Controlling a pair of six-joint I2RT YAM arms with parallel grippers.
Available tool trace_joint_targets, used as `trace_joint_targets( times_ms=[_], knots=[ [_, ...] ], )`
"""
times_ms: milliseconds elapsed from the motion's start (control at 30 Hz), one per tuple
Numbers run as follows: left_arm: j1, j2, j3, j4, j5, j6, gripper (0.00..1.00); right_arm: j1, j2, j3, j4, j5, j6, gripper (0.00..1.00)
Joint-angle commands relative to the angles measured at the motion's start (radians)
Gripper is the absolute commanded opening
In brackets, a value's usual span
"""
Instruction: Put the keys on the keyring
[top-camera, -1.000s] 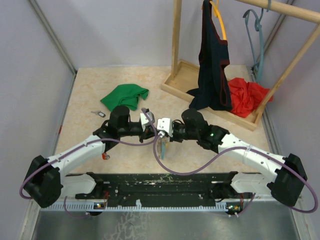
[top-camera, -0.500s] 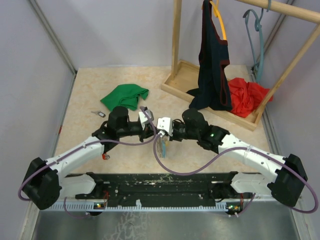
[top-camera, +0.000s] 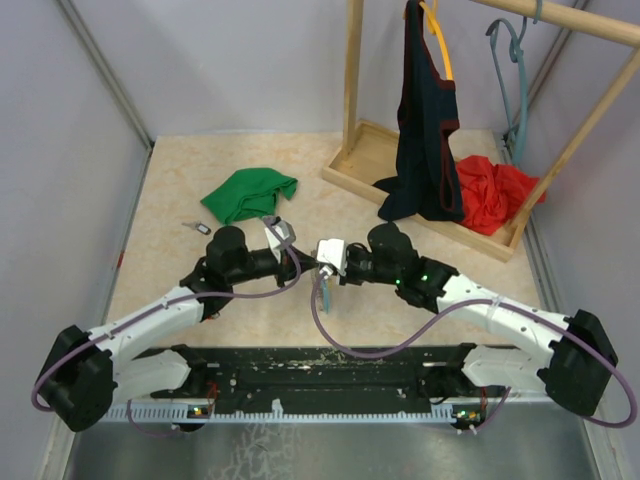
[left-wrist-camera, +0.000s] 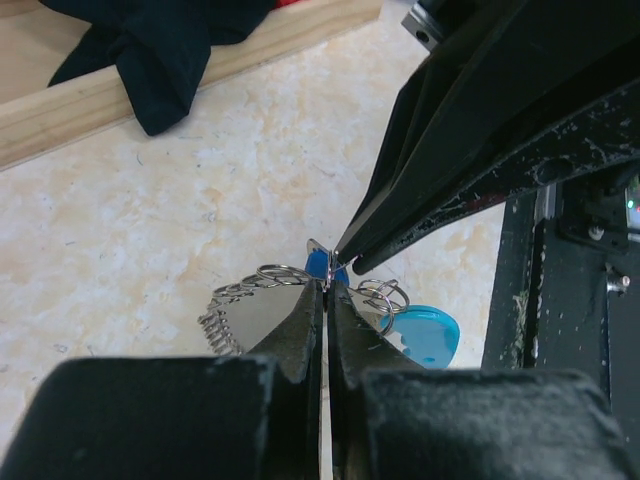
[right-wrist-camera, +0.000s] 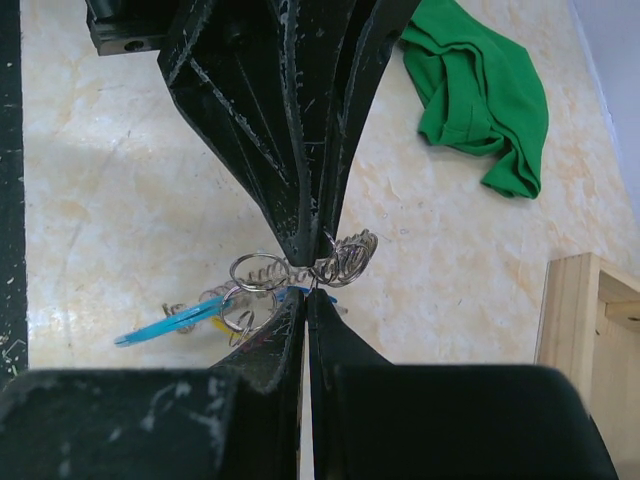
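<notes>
My two grippers meet tip to tip above the table's middle. In the left wrist view my left gripper is shut on the keyring, whose silvery coil and small rings spread either side of the jaws, with a light blue tag to the right. My right gripper is shut on the keyring right at the left fingertips. From above, the keyring hangs below the left gripper and the right gripper. A yellow piece shows among the rings.
A green cloth lies at the back left, with a small dark object in front of it. A wooden rack base at the back right holds a dark garment and a red cloth.
My left arm has drawn back to the left and towards the near edge, its wrist turning. The right gripper has followed slightly. Both stay shut and joined at the keyring.
</notes>
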Motion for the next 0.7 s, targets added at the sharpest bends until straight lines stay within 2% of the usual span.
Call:
trace_joint_targets(
  times_ms=[0,267,333,367,533,667],
  knots=[
    [0.006,-0.032,-0.058,0.288,-0.065,-0.126,0.0,0.015,0.003,-0.011,0.061,-0.061,0.026,0.0],
    [0.007,-0.03,-0.153,0.491,-0.158,-0.273,0.0,0.014,-0.001,-0.024,0.135,-0.052,0.035,0.0],
    [0.007,-0.025,-0.197,0.599,-0.173,-0.328,0.0,0.014,0.009,-0.013,0.128,-0.061,0.034,0.0],
    [0.007,-0.02,-0.209,0.629,-0.175,-0.337,0.05,0.015,0.011,-0.01,0.125,-0.06,0.034,0.0],
    [0.008,-0.027,-0.211,0.564,-0.163,-0.302,0.21,0.015,-0.014,-0.006,0.13,-0.02,0.029,0.0],
    [0.023,-0.053,-0.208,0.469,-0.111,-0.237,0.26,0.015,-0.014,0.026,0.086,0.003,0.002,0.0]
  ],
)
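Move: The blue key is at the right hand's fingertips, only about 2 cm to the right of the left hand point and level with it, while the left fingers are shut on a wire loop of the keyring. From the left hand, the keyring's light-blue end hangs some 4 cm back, 1 cm to the right and 4 cm below; the yellow key hangs about 2 cm back, 1 cm right and 4 cm below. From the right hand point, the blue key is about 1 cm to the left. The left hand keeps still-shut fingers on the keyring's loop while its fingertips swing up some 15 degrees and the wrist turns slightly counter-clockwise; then its fingers part to about a quarter open and let go of the loop as the hand rises, in all about 2 cm up and 1 cm left. The right hand stays shut on the blue key at the loop, easing about 1 cm left, with a little forward and up. ##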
